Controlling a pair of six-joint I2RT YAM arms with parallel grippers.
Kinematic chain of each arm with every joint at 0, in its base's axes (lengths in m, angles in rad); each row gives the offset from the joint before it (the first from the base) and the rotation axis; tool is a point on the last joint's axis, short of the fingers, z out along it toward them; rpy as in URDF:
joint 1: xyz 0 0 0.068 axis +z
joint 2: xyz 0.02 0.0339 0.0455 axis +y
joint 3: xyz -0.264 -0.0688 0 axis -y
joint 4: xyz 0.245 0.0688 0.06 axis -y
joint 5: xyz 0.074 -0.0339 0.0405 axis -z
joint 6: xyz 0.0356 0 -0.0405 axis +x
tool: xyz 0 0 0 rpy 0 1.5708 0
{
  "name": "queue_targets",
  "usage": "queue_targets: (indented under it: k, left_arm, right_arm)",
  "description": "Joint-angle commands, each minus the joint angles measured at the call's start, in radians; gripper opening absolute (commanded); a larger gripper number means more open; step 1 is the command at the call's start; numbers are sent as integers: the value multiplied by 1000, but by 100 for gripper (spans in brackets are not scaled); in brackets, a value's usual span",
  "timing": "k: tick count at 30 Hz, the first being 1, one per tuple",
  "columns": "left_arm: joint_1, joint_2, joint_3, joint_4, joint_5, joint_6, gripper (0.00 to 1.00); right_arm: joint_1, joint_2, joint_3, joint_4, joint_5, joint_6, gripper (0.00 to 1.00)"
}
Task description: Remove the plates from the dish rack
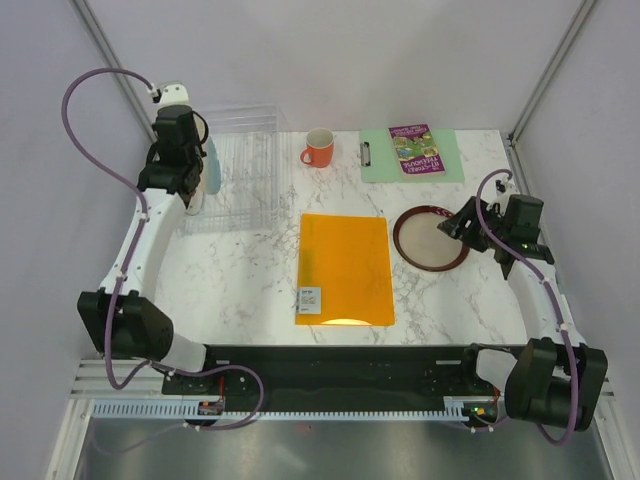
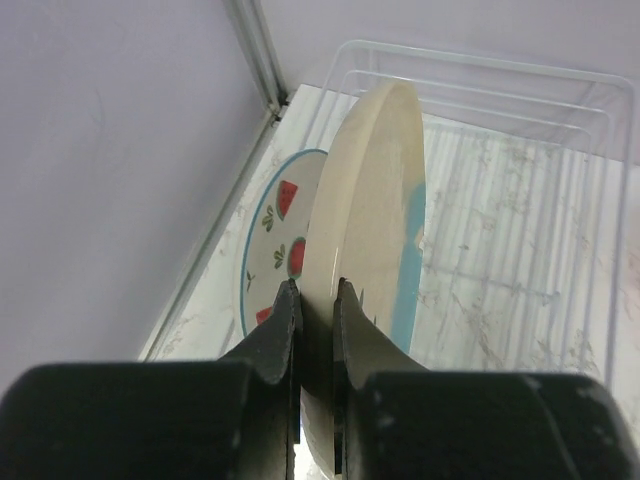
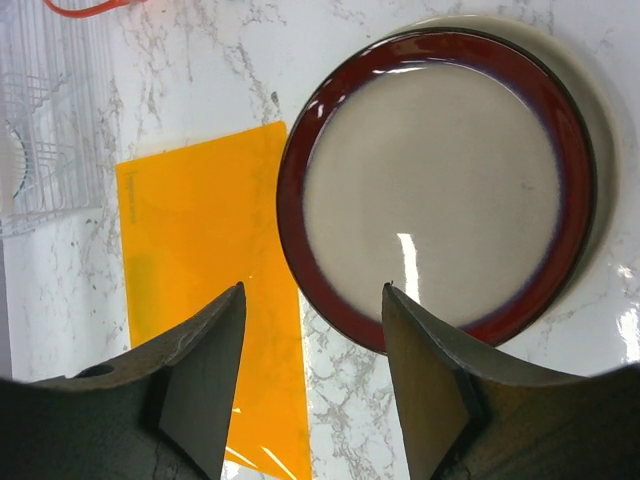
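Note:
My left gripper is shut on the near rim of a cream-and-pale-blue plate, which is held on edge above the clear dish rack. Just left of that plate a white plate with red fruit marks stands tilted. From above, the left gripper is at the left side of the dish rack. My right gripper hangs open and holds nothing, over the near edge of a beige plate with a maroon rim. This plate lies flat on a cream plate on the table, right of centre.
An orange folder lies flat mid-table, left of the stacked plates. An orange mug stands at the back, right of the rack. A green clipboard with a purple booklet lies at the back right. Walls close in on both sides.

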Motion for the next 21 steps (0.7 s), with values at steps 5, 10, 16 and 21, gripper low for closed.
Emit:
queue_targets:
  k: [5, 10, 16, 21]
  left_arm:
    - [-8, -250, -73, -7, 530, -274, 2]
    - [-10, -311, -239, 81, 879, -462, 2]
    - [-41, -363, -472, 372, 1088, -662, 2]
    - [-90, -362, -597, 558, 1156, -790, 2]
  right_arm:
    - [106, -33, 90, 43, -91, 39, 66]
    - [188, -30, 77, 153, -174, 126, 66]
    - [304, -19, 45, 268, -185, 211, 68]
    - [404, 28, 19, 368, -167, 260, 68]
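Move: The left gripper holds the cream-and-blue plate on edge, with the right gripper about 60 cm to its right, 13 cm back and 17 cm lower. From the left gripper, the dish rack's middle is roughly 8 cm ahead, 6 cm right and 24 cm down; the watermelon plate stands 8 cm ahead, 8 cm left and 21 cm down. From the right gripper, the held plate is some 60 cm left, 15 cm ahead and 8 cm up; the plate stack 5 cm ahead, 1 cm right, 14 cm down; the orange folder 23 cm left, 4 cm back, 15 cm down. Keep the plate pinched and bring the left gripper about 20 cm right and 11 cm back, rising barely 1.5 cm before sinking well below its start, towards the right gripper; turn it some 40 degrees clockwise while rolling its left side down. Meanwhile swing the open right gripper leftward off the plate stack to meet the plate, rising about 7 cm and yawing counter-clockwise, without touching it. ##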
